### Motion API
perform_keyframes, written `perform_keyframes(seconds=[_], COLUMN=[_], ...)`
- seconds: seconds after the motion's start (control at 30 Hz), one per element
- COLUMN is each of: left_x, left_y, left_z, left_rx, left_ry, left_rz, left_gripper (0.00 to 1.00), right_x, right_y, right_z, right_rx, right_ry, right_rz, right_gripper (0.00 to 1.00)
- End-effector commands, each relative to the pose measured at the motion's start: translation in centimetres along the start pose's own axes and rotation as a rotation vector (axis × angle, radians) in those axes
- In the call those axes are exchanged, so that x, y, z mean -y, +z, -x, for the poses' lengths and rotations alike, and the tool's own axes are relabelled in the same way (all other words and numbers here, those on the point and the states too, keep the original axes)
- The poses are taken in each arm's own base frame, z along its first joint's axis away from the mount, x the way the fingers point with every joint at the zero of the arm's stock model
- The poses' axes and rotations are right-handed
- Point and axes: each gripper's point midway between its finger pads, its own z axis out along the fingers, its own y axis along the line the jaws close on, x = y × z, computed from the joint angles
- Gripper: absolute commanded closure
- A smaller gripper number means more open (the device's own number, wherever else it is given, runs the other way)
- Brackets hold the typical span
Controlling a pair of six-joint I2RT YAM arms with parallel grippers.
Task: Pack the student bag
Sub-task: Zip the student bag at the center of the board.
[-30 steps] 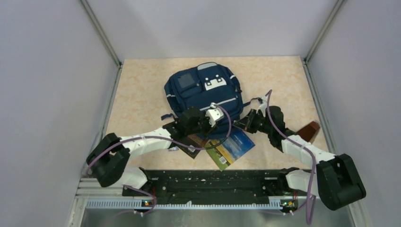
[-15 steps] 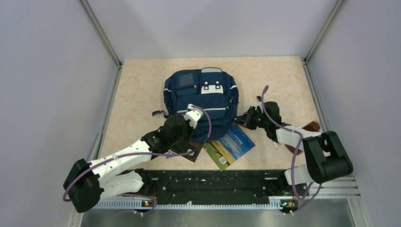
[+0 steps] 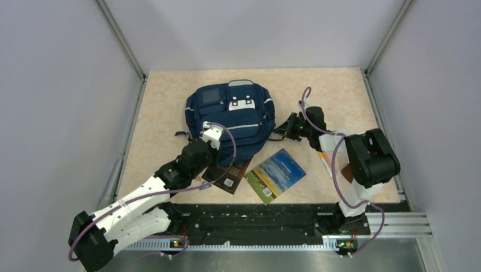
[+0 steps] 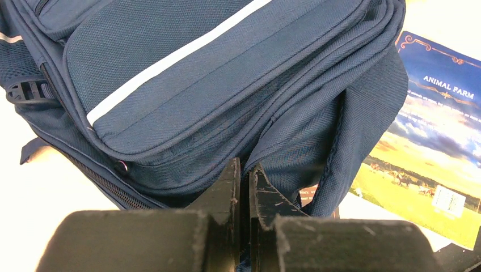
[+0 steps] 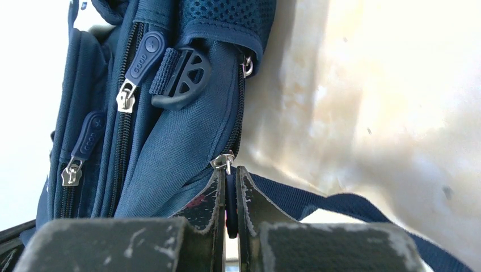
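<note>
The student bag point(image 3: 230, 113), a navy backpack with pale stripes, lies front up in the middle of the table. My left gripper point(image 3: 211, 136) sits at its near left edge. In the left wrist view the left gripper point(image 4: 244, 168) is shut on a fold of the bag's fabric point(image 4: 198, 85). My right gripper point(image 3: 289, 126) is at the bag's right side. In the right wrist view the right gripper point(image 5: 229, 173) is shut on a dark zipper pull point(image 5: 230, 195) hanging from a silver slider point(image 5: 223, 161) on the bag point(image 5: 170, 141).
A book with a blue and green cover, "Animal Farm" point(image 3: 276, 174), lies near the bag's front right corner. A dark book point(image 3: 228, 177) lies beside it, partly under the bag. A pen point(image 3: 324, 160) and a brown object point(image 3: 344, 171) lie by the right arm. Grey walls enclose the table.
My left gripper has moved left and my right gripper farther away, both staying shut. The bag has slid left and turned slightly, uncovering more of the books.
</note>
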Motion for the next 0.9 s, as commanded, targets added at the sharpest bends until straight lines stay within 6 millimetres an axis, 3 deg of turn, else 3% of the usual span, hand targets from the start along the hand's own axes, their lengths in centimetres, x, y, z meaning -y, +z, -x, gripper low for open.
perform_keyframes(seconds=[0.0, 0.17, 0.23, 0.33, 0.43, 0.57, 0.73, 0.87], left_x=[-5.5, -4.0, -2.9, -1.0, 0.4, 1.6, 3.1, 4.1], left_y=[-1.9, -1.6, -1.3, -1.0, -1.2, -1.5, -0.3, 1.4], left_z=[0.5, 0.8, 0.9, 1.2, 1.6, 2.9, 4.2, 4.8], left_rx=[0.029, 0.03, 0.028, 0.024, 0.006, 0.005, 0.029, 0.054], left_ry=[-0.068, -0.062, -0.061, -0.083, -0.125, -0.176, -0.171, -0.049], left_rz=[0.266, 0.176, 0.111, 0.01, -0.057, -0.118, -0.199, -0.259], left_gripper=[1.0, 1.0, 1.0, 0.75, 0.48, 0.33, 0.32, 0.32], right_x=[3.7, 2.2, 1.9, 1.5, 0.6, -1.6, -3.3, -5.3], right_y=[0.5, 0.4, -0.2, -1.7, -3.1, -3.1, -0.4, 1.8], right_z=[8.9, 9.5, 9.3, 9.1, 9.5, 9.5, 8.1, 7.2], right_rx=[0.286, 0.217, 0.184, 0.185, 0.195, 0.159, 0.081, 0.069], right_ry=[-0.066, -0.117, -0.136, -0.185, -0.241, -0.324, -0.369, -0.355], right_rz=[-0.17, -0.083, -0.078, -0.098, -0.106, -0.026, -0.004, -0.009], right_gripper=[1.0, 1.0, 0.76, 0.47, 0.35, 0.32, 0.34, 0.39])
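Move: The right fingers already pinch the zip pull at the student bag's lower right edge. From this hand the side buckle lies about 6 cm ahead and 3 cm left, and the Animal Farm book some 15 cm back, level sideways and 5 cm lower. The left fingers hold the bag's bottom cloth; from them the zip pull is roughly 10 cm ahead, 20 cm right, and the black book 6 cm back, 3 cm right. Keep drawing the zip pull forward along the bag's edge for barely 2 cm, then open the right gripper wide, let go, swing out to the right and forward clear of the bag, and rise about 6 cm while coming back left, fingers tipping up some 15 degrees. Hold the left gripper nearly still, open it to release the bottom cloth, dip back and down slightly, then lift and slide right about 4 cm. ##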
